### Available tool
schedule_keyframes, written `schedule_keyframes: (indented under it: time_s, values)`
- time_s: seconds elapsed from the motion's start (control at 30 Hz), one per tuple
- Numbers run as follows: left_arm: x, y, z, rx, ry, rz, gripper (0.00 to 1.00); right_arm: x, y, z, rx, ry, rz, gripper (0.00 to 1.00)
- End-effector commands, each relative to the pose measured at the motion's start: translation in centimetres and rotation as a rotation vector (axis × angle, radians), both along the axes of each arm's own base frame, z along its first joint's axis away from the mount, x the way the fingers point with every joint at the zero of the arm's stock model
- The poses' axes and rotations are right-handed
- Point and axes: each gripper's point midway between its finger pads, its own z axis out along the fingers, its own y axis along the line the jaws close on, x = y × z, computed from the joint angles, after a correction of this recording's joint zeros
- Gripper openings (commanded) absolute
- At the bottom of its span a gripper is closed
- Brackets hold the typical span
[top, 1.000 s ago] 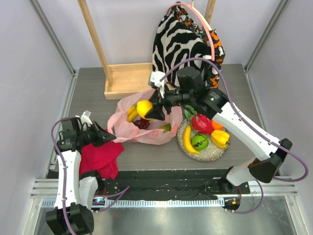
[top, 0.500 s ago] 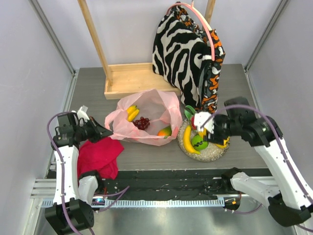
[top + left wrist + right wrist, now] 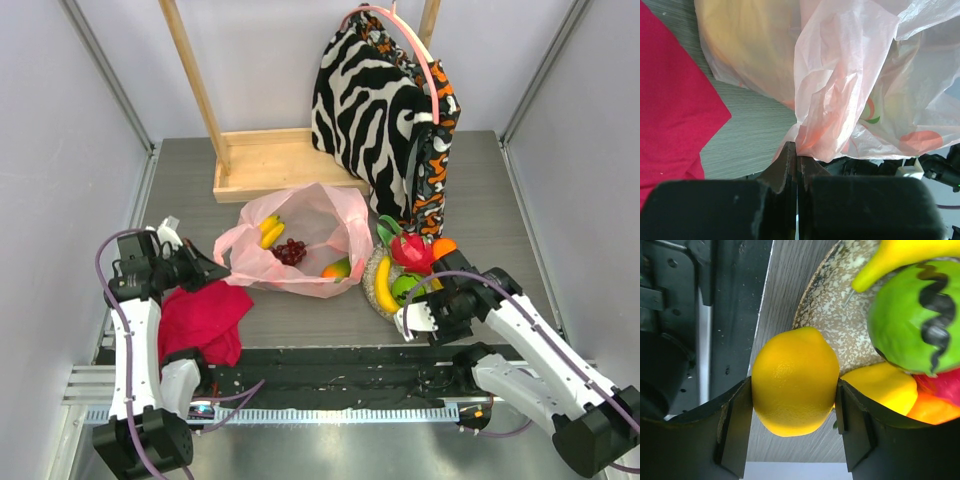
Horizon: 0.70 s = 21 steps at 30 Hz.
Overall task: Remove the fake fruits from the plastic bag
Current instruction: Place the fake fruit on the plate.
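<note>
The pink plastic bag (image 3: 305, 235) lies open on the table with a yellow banana bunch (image 3: 270, 230), dark grapes (image 3: 291, 251) and an orange-green fruit (image 3: 337, 268) inside. My left gripper (image 3: 214, 272) is shut on the bag's left edge, and the wrist view shows the jaws (image 3: 797, 150) pinching the film (image 3: 850, 75). My right gripper (image 3: 430, 298) is shut on a lemon (image 3: 795, 382) over the near edge of the silvery plate (image 3: 835, 325). The plate holds a banana (image 3: 383, 285), small green watermelon (image 3: 915, 315), yellow pepper (image 3: 880, 387), red fruit (image 3: 411, 250) and orange (image 3: 443, 245).
A magenta-red cloth (image 3: 205, 318) lies under my left arm and shows in the left wrist view (image 3: 670, 100). A zebra-patterned bag (image 3: 370, 100) hangs at the back. A wooden stand (image 3: 265, 160) sits behind the pink bag. A black base rail (image 3: 330, 365) runs along the near edge.
My right arm has carried the lemon from above the bag to the right and down to the plate's near edge. My left gripper has kept its hold on the bag.
</note>
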Motion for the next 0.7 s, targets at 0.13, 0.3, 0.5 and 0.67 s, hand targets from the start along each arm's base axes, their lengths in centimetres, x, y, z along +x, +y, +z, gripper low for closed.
schedule_keyframes:
  time_s: [0.13, 0.3, 0.5, 0.67]
  values:
    - [-0.2, 0.4, 0.5, 0.031, -0.029, 0.003, 0.00, 3.8, 0.1, -1.8, -0.034, -0.179, 0.079, 0.61]
    - [-0.2, 0.4, 0.4, 0.027, -0.024, 0.001, 0.00, 4.8, -1.0, -2.3, -0.087, -0.241, 0.038, 0.71]
    - [0.0, 0.3, 0.1, 0.013, -0.017, -0.001, 0.00, 5.2, -0.4, 0.0, -0.016, -0.289, -0.036, 1.00]
    - [0.2, 0.1, -0.1, -0.013, -0.012, -0.002, 0.00, 4.5, 0.0, 3.4, 0.040, -0.280, -0.090, 1.00]
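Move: The right hand holds the round yellow fruit just short of the plate's near right edge, its resting spot, which is about 4 cm ahead, 1 cm right and 6 cm below. The yellow pepper lies some 7 cm ahead and level sideways; the watermelon is about 7 cm ahead and 7 cm left, both roughly 3 cm lower. From the left hand, the spot is some 45 cm right, 5 cm nearer and 13 cm below. The right hand eases 4 cm forward, lowers the yellow fruit 3 cm beside the pepper, opens wide, begins rising. ##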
